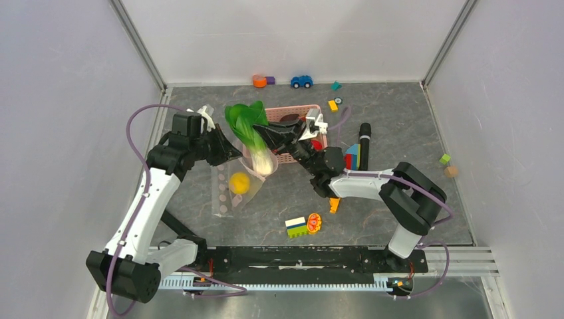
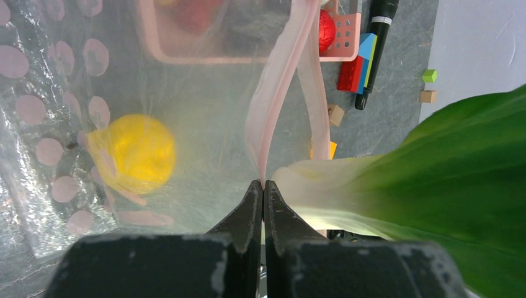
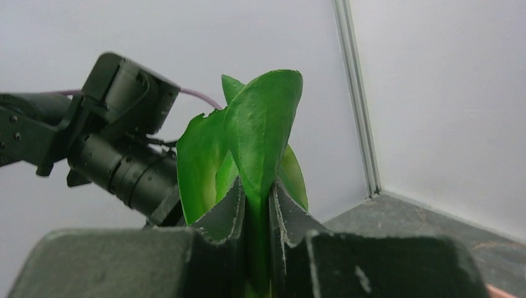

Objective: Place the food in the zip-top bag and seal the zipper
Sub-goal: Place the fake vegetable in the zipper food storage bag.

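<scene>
The clear zip-top bag (image 1: pixel 226 193) lies on the mat with its mouth lifted, and a yellow citrus (image 1: pixel 239 183) is inside it. My left gripper (image 1: pixel 229 150) is shut on the pale pink zipper (image 2: pixel 279 81) at the bag's mouth edge (image 2: pixel 263 184). The citrus (image 2: pixel 133 152) shows through the plastic (image 2: pixel 205 112). My right gripper (image 1: pixel 264 136) is shut on a green leaf of the bok choy (image 1: pixel 247 123), whose white stem end (image 1: pixel 263 161) points down at the bag's mouth. In the right wrist view the leaf (image 3: pixel 260 124) is pinched between the fingers (image 3: pixel 255 195). The bok choy (image 2: pixel 434 167) lies beside the left fingers.
The pink lattice basket (image 1: pixel 296 109) behind the bag holds red and dark fruit (image 2: pixel 327 31). A black marker (image 1: pixel 364 143), coloured blocks (image 1: pixel 352 157), a green-and-white block (image 1: pixel 296 227), an orange piece (image 1: pixel 314 222), a blue toy car (image 1: pixel 301 81) and small cubes (image 1: pixel 445 159) lie around. Walls enclose three sides.
</scene>
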Tool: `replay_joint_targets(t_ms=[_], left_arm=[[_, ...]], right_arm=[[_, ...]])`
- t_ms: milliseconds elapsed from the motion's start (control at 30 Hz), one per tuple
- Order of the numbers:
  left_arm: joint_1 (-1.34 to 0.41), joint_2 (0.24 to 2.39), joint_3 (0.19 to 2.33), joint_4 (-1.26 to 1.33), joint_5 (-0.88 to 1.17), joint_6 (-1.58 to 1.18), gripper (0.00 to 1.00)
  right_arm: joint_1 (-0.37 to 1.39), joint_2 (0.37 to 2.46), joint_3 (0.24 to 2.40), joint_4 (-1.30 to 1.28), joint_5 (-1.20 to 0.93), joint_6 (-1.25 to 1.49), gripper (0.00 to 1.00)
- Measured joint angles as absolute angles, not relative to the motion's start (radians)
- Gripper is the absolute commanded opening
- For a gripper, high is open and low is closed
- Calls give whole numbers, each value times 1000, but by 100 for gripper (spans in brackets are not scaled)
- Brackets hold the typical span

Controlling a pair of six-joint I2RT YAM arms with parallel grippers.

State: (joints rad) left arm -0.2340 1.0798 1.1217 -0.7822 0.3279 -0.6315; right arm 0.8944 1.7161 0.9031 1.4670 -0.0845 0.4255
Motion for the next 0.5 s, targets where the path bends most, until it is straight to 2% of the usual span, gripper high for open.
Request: replay_joint_targets(t_ms=[67,500], left_arm=[[-228,1080,1121,-782,336,-632,2],[-186,1080,1106,-775,353,-632,2]], right_arm=[[900,1716,877,1472,-86,416,26],[909,1605,651,1480,-140,354,45]])
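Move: The fake vegetable hangs from the right fingers with its white stem already at the bag's mouth; the mouth's middle is roughly 12 cm below this hand and 3 cm back, level with it sideways. The yellow ball in the bag lies about 8 cm to this hand's left, level fore and aft, some 29 cm down; the basket is about 18 cm ahead, 7 cm right, 32 cm down. From the left hand, the mouth is about 4 cm right, 2 cm back, 1 cm lower. The vegetable is lowered stem first into the bag's mouth: the right hand sinks about 6 cm, then levels off and draws back some 3 cm and a little right, its fingertips dipping about 10 degrees. All the while the right fingers spread by roughly a third of their range around the leaves, while the left fingers stay shut on the bag's lip. ##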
